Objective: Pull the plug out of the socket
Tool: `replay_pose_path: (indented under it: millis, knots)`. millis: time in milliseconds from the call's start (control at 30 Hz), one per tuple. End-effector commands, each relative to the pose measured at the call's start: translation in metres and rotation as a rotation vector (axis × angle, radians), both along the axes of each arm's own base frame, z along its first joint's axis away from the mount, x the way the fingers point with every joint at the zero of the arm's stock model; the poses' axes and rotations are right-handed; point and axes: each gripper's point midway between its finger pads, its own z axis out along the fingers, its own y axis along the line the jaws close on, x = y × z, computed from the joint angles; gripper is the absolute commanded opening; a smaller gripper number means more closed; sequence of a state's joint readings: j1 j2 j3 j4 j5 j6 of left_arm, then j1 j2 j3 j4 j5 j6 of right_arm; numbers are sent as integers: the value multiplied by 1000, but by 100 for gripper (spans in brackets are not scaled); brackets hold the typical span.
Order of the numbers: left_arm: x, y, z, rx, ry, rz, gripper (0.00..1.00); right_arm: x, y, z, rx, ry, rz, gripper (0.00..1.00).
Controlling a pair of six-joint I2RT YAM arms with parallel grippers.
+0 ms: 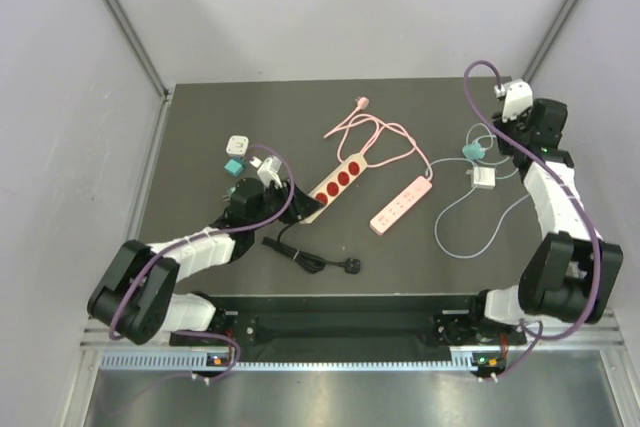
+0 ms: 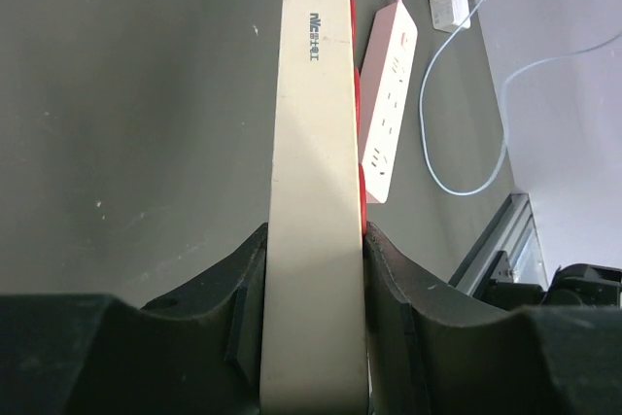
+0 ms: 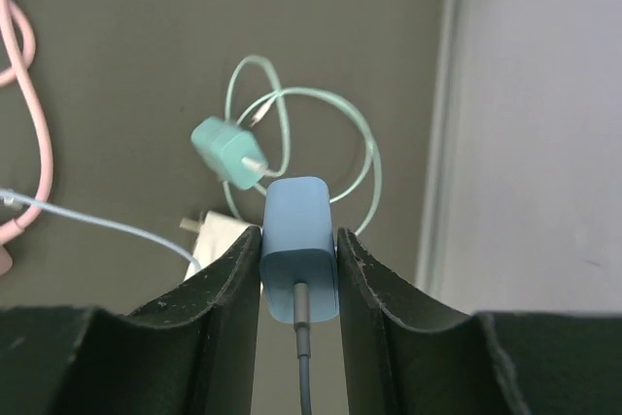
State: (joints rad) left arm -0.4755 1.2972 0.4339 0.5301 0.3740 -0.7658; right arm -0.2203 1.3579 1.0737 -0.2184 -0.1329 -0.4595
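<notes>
The socket is a cream power strip with red outlets [image 1: 335,182], held diagonally over the dark table. My left gripper [image 2: 316,269] is shut on its near end, the strip's pale side [image 2: 313,143] filling the gap between the jaws. At the far right my right gripper [image 3: 298,240] is shut on a light blue plug [image 3: 296,206], with its grey cable running back between the fingers. This plug hangs in the air above the table, away from both strips. In the top view the right gripper [image 1: 505,142] hides the plug.
A pink power strip [image 1: 400,205] lies beside the red one, its pink cable [image 1: 365,127] looped behind. Below the right gripper lie a teal plug [image 3: 225,151] and a white plug [image 3: 219,235]. Two small adapters [image 1: 237,145] and a black cable [image 1: 310,259] sit near the left arm.
</notes>
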Motion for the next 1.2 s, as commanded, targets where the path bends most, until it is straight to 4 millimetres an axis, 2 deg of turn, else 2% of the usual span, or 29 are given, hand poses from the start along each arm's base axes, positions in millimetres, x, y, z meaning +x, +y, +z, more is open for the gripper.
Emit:
replay_pose_path:
  millis: [0, 67, 100, 233, 300, 400, 433, 533, 567, 700, 867, 900, 967, 1000, 1100, 1167]
  knots:
    - [7, -16, 35, -133, -98, -48, 0, 4, 3, -39, 78, 110, 32, 0]
    - [8, -20, 33, -153, -86, -63, 0, 7, 6, -51, 109, 148, 50, 0]
    - [9, -22, 33, -160, -86, -67, 0, 6, 8, -68, 133, 197, 47, 0]
    - [11, -26, 25, -179, -61, -77, 0, 10, 10, -93, 176, 268, 44, 1]
    - [11, -28, 26, -191, -62, -81, 0, 13, 10, -103, 190, 292, 39, 6]
    - [12, -29, 25, -194, -56, -86, 0, 17, 8, -111, 193, 308, 38, 20]
    - [13, -29, 24, -192, -53, -86, 0, 17, 8, -113, 196, 312, 38, 32]
    - [13, -30, 23, -190, -52, -88, 0, 21, 5, -113, 182, 310, 37, 46]
    - [13, -30, 23, -189, -53, -88, 0, 23, 3, -111, 177, 304, 35, 56]
    - [12, -29, 21, -181, -52, -90, 0, 25, -2, -95, 142, 267, 48, 75]
    - [12, -29, 22, -174, -60, -95, 0, 19, 2, -65, 87, 203, 124, 85]
    - [12, -29, 23, -173, -62, -94, 0, 16, 4, -50, 67, 169, 139, 87]
    - [11, -28, 23, -166, -65, -94, 0, 12, 8, -38, 43, 133, 179, 91]
    - [11, -28, 25, -165, -71, -95, 0, 10, 12, -23, 30, 96, 198, 92]
    - [10, -27, 26, -158, -74, -94, 0, 6, 21, -2, 11, 44, 259, 96]
    - [10, -26, 29, -155, -82, -96, 0, -1, 32, 1, -8, 53, 352, 96]
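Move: Just behind and left of the blue plug held in the right hand, the white plug lies some 15 cm below, about 3 cm back and 2 cm left of the hand. The teal plug is roughly 4 cm ahead, 4 cm left at that same depth, and the pink strip about 12 cm back, 23 cm left. From the left hand, the white plug is some 10 cm ahead, 46 cm right and 7 cm below. Sinking almost straight down by about 13 cm, the right hand lowers the blue plug beside the teal one, its fingertips tipping down some 20 degrees. It then opens wide, lets go and climbs about 10 cm clear, levelling out again and turning slightly counter-clockwise. The left hand keeps its hold on the cream strip, shifting slightly right and down before staying put. ##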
